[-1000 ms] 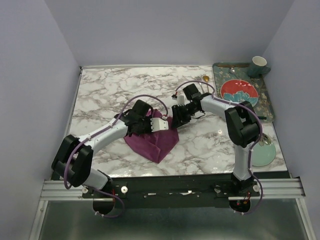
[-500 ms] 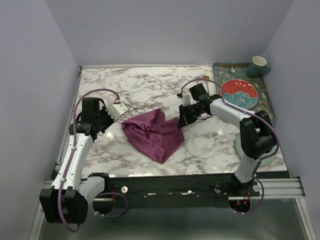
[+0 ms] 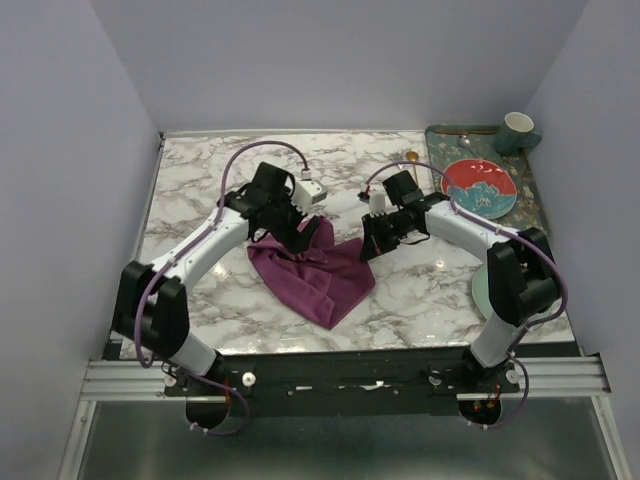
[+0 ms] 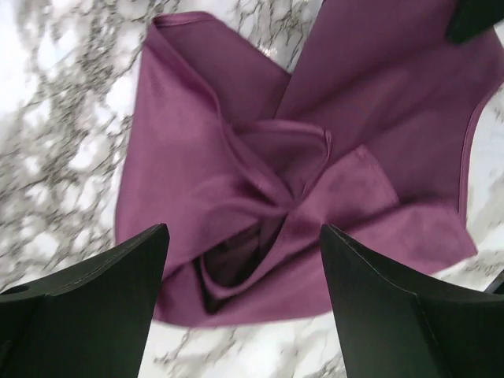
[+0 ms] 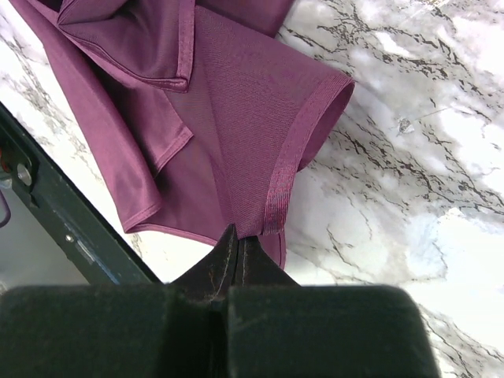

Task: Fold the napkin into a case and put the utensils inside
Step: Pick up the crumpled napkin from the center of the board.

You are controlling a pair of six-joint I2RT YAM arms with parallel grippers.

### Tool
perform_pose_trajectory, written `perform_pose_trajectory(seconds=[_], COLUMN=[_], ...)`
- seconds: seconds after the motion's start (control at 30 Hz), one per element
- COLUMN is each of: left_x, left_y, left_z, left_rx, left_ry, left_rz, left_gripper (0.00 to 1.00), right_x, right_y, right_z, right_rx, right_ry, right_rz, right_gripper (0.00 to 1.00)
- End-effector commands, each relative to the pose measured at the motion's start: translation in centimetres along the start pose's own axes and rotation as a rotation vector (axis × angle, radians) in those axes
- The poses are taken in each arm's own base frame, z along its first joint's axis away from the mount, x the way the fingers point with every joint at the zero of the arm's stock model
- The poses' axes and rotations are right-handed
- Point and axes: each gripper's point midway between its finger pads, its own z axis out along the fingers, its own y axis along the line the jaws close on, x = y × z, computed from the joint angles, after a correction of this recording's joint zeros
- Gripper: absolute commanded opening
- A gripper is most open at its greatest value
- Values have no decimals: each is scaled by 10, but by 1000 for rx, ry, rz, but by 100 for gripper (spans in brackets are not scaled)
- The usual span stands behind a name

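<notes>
The plum-purple napkin (image 3: 318, 272) lies crumpled in loose overlapping folds on the marble table; no case shape shows. My left gripper (image 3: 300, 229) hovers open over its upper left part. In the left wrist view the black fingers (image 4: 94, 307) stand wide on either side of a bunched fold (image 4: 260, 181), touching nothing. My right gripper (image 3: 372, 244) is shut on the napkin's right edge. In the right wrist view its tips (image 5: 237, 240) pinch the ribbed hem of the napkin (image 5: 228, 126). Of the utensils, a small gold spoon end (image 3: 411, 157) shows, beside the tray, and another spoon on it.
A teal tray (image 3: 528, 205) at the back right holds a red plate (image 3: 478, 185) and a cup (image 3: 517, 127). A pale green plate (image 3: 482, 292) lies at the front right, partly under the right arm. The table's front rail (image 5: 71, 228) runs close to the napkin.
The left arm swung from the table's left side back over the napkin, and its gripper has opened. The right gripper closed on the napkin's right edge and has stayed there.
</notes>
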Motion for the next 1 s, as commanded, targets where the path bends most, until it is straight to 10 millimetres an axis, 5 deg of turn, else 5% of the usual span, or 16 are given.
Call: perform_pose_trajectory(seconds=[0.0, 0.17, 0.23, 0.27, 0.37, 0.43, 0.63, 0.77, 0.97], left_x=[-4, 5, 16, 21, 38, 50, 156, 218, 237], left_y=[-6, -4, 3, 9, 42, 59, 126, 124, 136], left_z=[53, 83, 84, 80, 48, 17, -87, -106, -109], left_rx=[37, 47, 14, -6, -97, -136, -381, -406, -455], left_ry=[86, 170, 219, 234, 244, 256, 383, 500, 488], left_rz=[-182, -232, -226, -223, -259, -266, -371, -342, -399], left_gripper=[87, 77, 50, 26, 0, 0, 0, 0, 1], right_x=[10, 15, 17, 19, 23, 27, 49, 55, 49], right_y=[0, -3, -5, -5, -10, -14, -34, -44, -60], right_z=[-3, -6, -8, -10, -17, -22, -40, -44, -45], right_rx=[15, 35, 50, 55, 95, 133, 259, 310, 377], right_ry=[20, 30, 34, 42, 49, 61, 113, 134, 127], right_rz=[5, 2, -5, -3, -16, -25, -86, -113, -173], right_gripper=[1, 1, 0, 1, 0, 1, 1, 1, 0])
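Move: The napkin's far crumple lies about 3 cm right of the open left hand, 2 cm ahead and 9 cm below. The right hand already grips the napkin's right-hand corner; from it that crumple is roughly 11 cm left, 5 cm ahead and 4 cm lower. The fork lies some 17 cm ahead of the right hand and 8 cm right, the green plate about 30 cm right and 8 cm back. Left hand dips about 8 cm, pinches the napkin and draws it left some 29 cm; right pulls opposite. ##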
